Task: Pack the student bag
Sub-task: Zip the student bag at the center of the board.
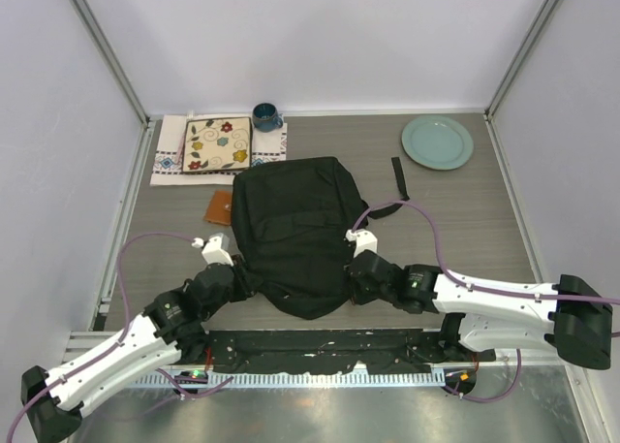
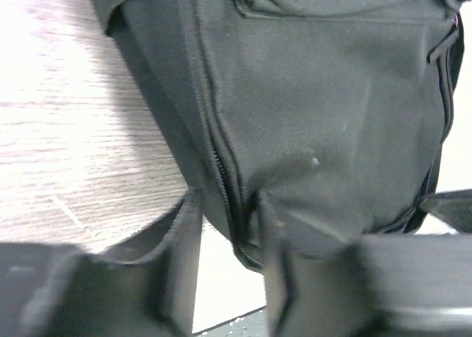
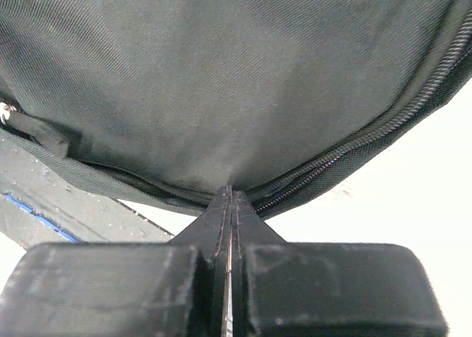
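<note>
The student bag (image 1: 291,235) is a large black backpack lying flat in the middle of the table, its rounded end toward the arms. My left gripper (image 1: 237,274) is at the bag's near left edge. In the left wrist view its jaws (image 2: 227,204) stand apart, and the bag's zipper seam (image 2: 234,219) hangs between them, against the right finger (image 2: 269,234). My right gripper (image 1: 351,278) is at the near right edge. Its fingers (image 3: 230,191) are pressed together, pinching the black fabric (image 3: 221,79) just above the zipper (image 3: 354,141).
At the back left a floral square tray (image 1: 217,144) lies on a patterned cloth (image 1: 170,160), with a dark blue mug (image 1: 266,116) beside it. A brown wallet (image 1: 219,207) lies left of the bag. A green plate (image 1: 437,142) and a black strap (image 1: 398,176) are at the back right.
</note>
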`<state>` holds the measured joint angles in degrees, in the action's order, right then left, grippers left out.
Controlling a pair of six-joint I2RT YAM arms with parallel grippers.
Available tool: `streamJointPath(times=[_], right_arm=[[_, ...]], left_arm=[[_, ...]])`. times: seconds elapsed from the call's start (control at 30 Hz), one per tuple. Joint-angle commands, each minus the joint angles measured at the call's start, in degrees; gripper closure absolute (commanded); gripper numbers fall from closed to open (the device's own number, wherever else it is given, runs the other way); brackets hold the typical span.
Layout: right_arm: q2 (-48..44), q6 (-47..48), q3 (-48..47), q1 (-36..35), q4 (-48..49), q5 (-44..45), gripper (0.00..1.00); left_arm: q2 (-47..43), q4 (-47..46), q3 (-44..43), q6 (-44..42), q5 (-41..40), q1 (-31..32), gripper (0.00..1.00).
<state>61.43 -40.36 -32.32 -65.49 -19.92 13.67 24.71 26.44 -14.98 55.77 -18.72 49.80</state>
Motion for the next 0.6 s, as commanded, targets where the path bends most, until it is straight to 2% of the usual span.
streamJointPath(times=[0.0, 0.13, 0.17, 0.2, 0.27, 0.37, 0.57], right_arm=[[0.44, 0.63, -0.73, -0.07, 4.45, -3.12, 0.99], [1.24, 1.33, -2.48, -0.16, 5.68, -3.47, 0.96], [0.19, 1.42, -2.58, -0.07, 7.08, -3.74, 0.93], [-0.43, 1.51, -2.58, -0.07, 7.87, -4.7, 0.81], [-1.83, 1.69, -2.75, -0.07, 10.34, -5.49, 0.64], [-2.02, 1.16, -3.46, -0.07, 11.83, -4.97, 0.57], [2.37, -1.91, -2.75, -0.07, 17.98, -4.97, 0.55]], left_arm=[[-1.77, 3.8, -3.3, 1.89, -3.26, -0.49, 0.47], [-1.42, 0.55, -3.03, 2.06, 1.31, -0.41, 0.34], [-1.24, 0.46, -3.03, 2.15, 2.1, -0.41, 0.27], [-0.98, 0.28, -2.95, 2.67, 2.46, -0.41, 0.23], [-0.36, -0.07, -2.86, 3.29, 4.38, -0.41, 0.16], [-1.06, -1.82, -1.55, 5.83, 7.46, -0.41, 0.14], [-5.98, -9.82, 4.52, 16.55, 14.32, -0.41, 0.11]])
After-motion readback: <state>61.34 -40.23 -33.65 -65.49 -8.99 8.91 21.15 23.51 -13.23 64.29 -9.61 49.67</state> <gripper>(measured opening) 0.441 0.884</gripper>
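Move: The zip pull sits on the seam round the bag's near end, about 8 cm right, 2 cm back and 3 cm below the left hand; from the right hand it is some 14 cm left, about level with it and 3 cm below. The bag's middle is about 15 cm ahead and 11 cm right of the left hand, and the brown wallet 22 cm ahead and 9 cm left of it. The loose strap is roughly 27 cm ahead and 10 cm right of the right hand. The left hand, its tips at the bag's lower left zip seam, first spreads its fingers wide nearly on the spot, then slides about 3 cm right with a little back and up towards the zip pull, rolling some 15 degrees so that its left side dips. The right hand starts with shut tips on the lower right seam, waits briefly, opens not quite halfway and comes free of the seam, going about 4.5 cm left and 4 cm up over the bag towards the pull, its left side rolling up. ##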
